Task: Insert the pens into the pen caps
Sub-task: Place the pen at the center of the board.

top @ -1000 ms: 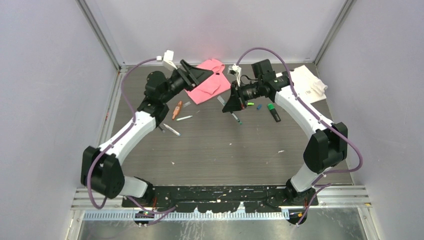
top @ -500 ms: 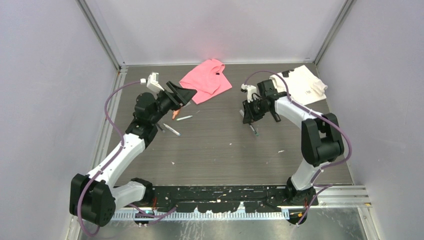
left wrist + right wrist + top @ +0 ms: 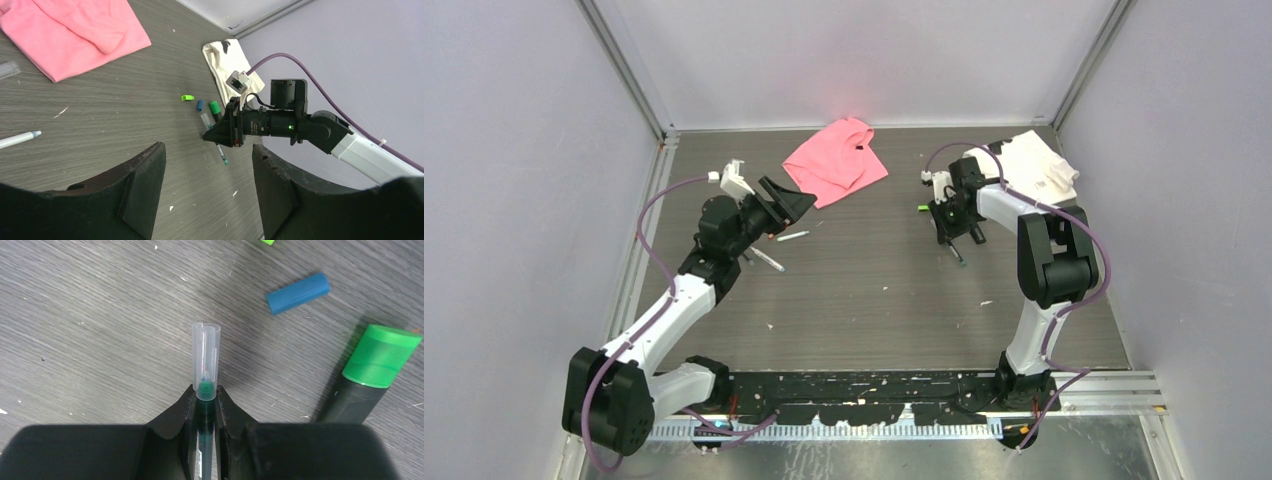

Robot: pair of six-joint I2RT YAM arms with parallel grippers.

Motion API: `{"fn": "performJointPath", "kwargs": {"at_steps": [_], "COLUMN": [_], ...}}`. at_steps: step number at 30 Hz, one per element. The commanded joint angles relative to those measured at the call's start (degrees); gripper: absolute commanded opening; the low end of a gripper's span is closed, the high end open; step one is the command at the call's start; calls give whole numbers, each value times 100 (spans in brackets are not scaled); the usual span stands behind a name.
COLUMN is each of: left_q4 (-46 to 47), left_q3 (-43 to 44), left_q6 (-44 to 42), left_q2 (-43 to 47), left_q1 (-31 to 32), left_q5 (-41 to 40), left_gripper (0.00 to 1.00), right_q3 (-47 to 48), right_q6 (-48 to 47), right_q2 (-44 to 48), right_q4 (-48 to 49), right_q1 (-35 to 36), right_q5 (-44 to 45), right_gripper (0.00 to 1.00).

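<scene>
My right gripper point(image 3: 205, 400) is shut on a dark green pen point(image 3: 204, 440), held low over the table. The pen's tip sits inside the mouth of a clear cap point(image 3: 206, 352). A blue cap point(image 3: 298, 292), a bright green cap point(image 3: 187, 98) and a black highlighter with a green cap point(image 3: 372, 370) lie close by. In the top view the right gripper point(image 3: 954, 222) is at the back right with the pen point(image 3: 958, 256) sticking out on its near side. My left gripper point(image 3: 789, 203) is open and empty above two white-bodied pens point(image 3: 792, 236) point(image 3: 767, 260). The orange pen is hidden.
A pink cloth point(image 3: 834, 165) lies at the back middle and a white cloth point(image 3: 1039, 165) in the back right corner. White specks of debris point(image 3: 986, 303) are scattered on the table. Another clear cap point(image 3: 7, 70) lies near the pink cloth.
My right gripper has carried the green pen to the right and down to the caps, with the clear cap still on its tip. My left gripper has drawn back toward the near left.
</scene>
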State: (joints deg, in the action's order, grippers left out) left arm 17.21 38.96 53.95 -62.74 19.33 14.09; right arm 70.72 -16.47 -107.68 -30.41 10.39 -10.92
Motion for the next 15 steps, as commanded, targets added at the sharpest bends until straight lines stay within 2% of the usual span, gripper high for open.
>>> {"fn": "performJointPath", "kwargs": {"at_steps": [1,6,10,15], "left_q4": [326,335,320,254], "left_q3": [84,13,-11,-2], "left_q6": [1,10,-12,-71], "left_q2": [-51,-16,29,81], "left_q1": [-35,-35,-35,-40], "left_q5": [56,51,38,41], "left_gripper": [65,65,65,65], "right_q3": [164,169,212,456], "right_q6": [-126,-132,-190,-167], "right_q2": [-99,-76,-18,173], "right_q4": [-101,-193,-329,-600], "right_q1": [-135,-221,-292,-505], "right_q5": [81,-77,-235,-572], "right_gripper": [20,28,40,46]}}
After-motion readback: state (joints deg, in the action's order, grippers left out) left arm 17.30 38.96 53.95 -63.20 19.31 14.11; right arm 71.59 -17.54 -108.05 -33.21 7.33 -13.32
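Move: The capped green pen is still pinched in the right fingers, its middle roughly 1 cm back and 1 cm right of the hand point, just over the table. From this hand the black marker is about 4 cm ahead and 7 cm right; the blue cap is roughly 7 cm straight ahead, and the green cap some 9 cm ahead, 4 cm left. From the left hand the pen is about 36 cm right, 4 cm ahead and 23 cm below. Sideways to the robot's right, the right hand eases about 1.5 cm over the table towards the black marker, staying level and pointing down with hardly any tilt. On the way its fingers spread to roughly double their gap, letting go of the capped pen low over the board. ##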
